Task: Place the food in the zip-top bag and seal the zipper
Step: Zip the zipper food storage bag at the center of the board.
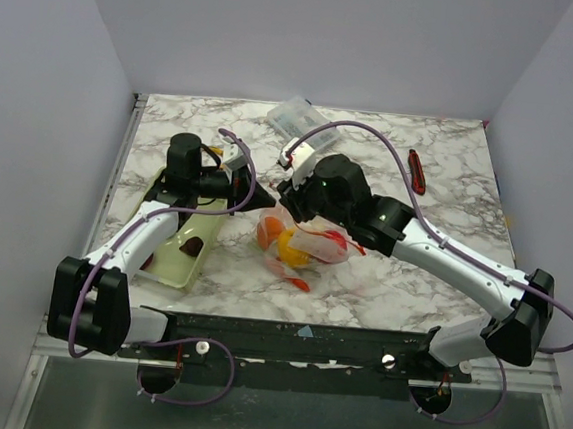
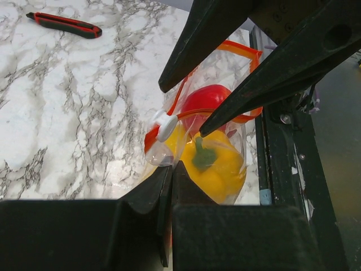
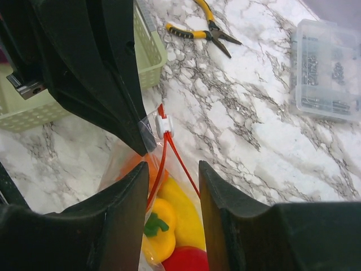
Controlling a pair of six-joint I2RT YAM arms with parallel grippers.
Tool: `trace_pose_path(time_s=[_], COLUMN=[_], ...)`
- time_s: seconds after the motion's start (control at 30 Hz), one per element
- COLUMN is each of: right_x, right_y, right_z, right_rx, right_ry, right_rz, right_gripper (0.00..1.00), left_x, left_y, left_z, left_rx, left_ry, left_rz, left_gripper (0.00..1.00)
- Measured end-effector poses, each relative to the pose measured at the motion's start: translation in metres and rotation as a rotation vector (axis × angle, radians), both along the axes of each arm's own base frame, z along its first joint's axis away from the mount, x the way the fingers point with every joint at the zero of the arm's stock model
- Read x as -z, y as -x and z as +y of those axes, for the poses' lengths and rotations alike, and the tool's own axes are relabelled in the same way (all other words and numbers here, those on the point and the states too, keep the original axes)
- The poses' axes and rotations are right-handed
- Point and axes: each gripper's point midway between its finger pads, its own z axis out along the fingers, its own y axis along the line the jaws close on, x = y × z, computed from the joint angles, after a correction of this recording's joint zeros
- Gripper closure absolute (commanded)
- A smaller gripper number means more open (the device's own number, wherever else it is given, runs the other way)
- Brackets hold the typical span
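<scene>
The zip-top bag (image 1: pixel 309 247) lies mid-table holding a yellow pepper (image 2: pixel 213 167), a red tomato (image 2: pixel 206 99) and an orange piece (image 3: pixel 141 165). Its red-orange zipper (image 3: pixel 162 164) is parted below a white slider (image 3: pixel 164 125). My left gripper (image 2: pixel 171 167) is shut on the bag's corner next to the slider; it also shows in the right wrist view (image 3: pixel 141 145). My right gripper (image 3: pixel 174 169) is open, its fingers on either side of the zipper just behind the slider, and it also shows in the left wrist view (image 2: pixel 181 110).
A pale green mesh basket (image 1: pixel 178 245) lies under the left arm. A dark-red utility knife (image 1: pixel 417 172) lies at the back right. A rigid clear box (image 3: pixel 330 70) and yellow-handled pliers (image 3: pixel 203 31) lie at the back.
</scene>
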Motion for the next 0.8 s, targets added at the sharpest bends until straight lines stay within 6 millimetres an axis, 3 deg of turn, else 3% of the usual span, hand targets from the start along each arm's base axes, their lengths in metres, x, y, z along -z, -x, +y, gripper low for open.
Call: trace_pose_path(time_s=[0.1,0.17,0.2,0.23,0.27,0.3,0.4,0.43,0.5,0.67,0.8], right_x=[0.002,0.002,0.001,0.001,0.002,0.002,0.004,0.004,0.005,0.000,-0.002], right_y=[-0.002,-0.003,-0.004,-0.005,-0.006,-0.006,-0.007,-0.007,-0.005,-0.005,0.006], right_z=[0.001,0.002,0.003,0.004,0.004,0.005,0.005,0.004,0.005,-0.001,0.005], right_rx=[0.005,0.009,0.012,0.013,0.015,0.015,0.008,0.001,-0.038,-0.123,-0.210], right_ry=[0.002,-0.001,-0.006,-0.009,-0.009,-0.007,-0.005,-0.007,-0.021,-0.077,-0.106], right_rz=[0.000,-0.003,-0.005,-0.007,-0.009,-0.010,-0.011,-0.008,0.008,0.056,0.088], right_gripper=[0.59,0.67,0.78,0.95,1.00,1.00,1.00,1.00,1.00,1.00,1.00], left_x=[-0.002,-0.002,-0.002,-0.002,-0.002,-0.002,-0.005,-0.006,-0.009,-0.013,-0.013], left_y=[0.001,0.002,0.002,0.002,0.002,0.003,0.005,0.005,0.007,0.011,0.013], left_z=[-0.001,-0.001,-0.002,-0.002,-0.002,-0.001,-0.001,0.000,0.000,-0.001,-0.002], left_rx=[0.003,0.006,0.007,0.006,0.007,0.007,0.007,0.007,0.009,0.018,0.027], left_ry=[0.001,0.002,0.002,0.002,0.002,0.002,0.000,0.000,0.002,0.007,0.010], left_rz=[-0.005,-0.007,-0.007,-0.007,-0.008,-0.010,-0.023,-0.034,-0.045,-0.060,-0.065], left_gripper=[1.00,1.00,1.00,1.00,0.96,0.89,0.55,0.50,0.46,0.47,0.47])
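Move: The zipper's slider sits just past the left fingertips, about 2 cm to that hand's right and 1 cm forward and up; the left fingers pinch the film beside it. From the right hand, the zipper strip by the slider is about 1 cm ahead and 1 cm left, 1 cm down, between open fingers, with the slider 1 cm farther left. In the bag, the yellow pepper lies some 6 cm back, 2 cm left and 12 cm down, the tomato 5 cm back, 10 cm right and 11 cm down. The right hand eases about 1 cm forward and left along the zipper towards the slider and shuts its half-open fingers on the strip right beside it, then turns counter-clockwise some 10 to 15 degrees while drawing back about 1 cm, keeping its pinch. Just as that grip closes, the left fingers open to about half, letting go of the film, and the left hand backs off roughly 1.5 cm back and up, with the slider still just beyond its parted tips. ##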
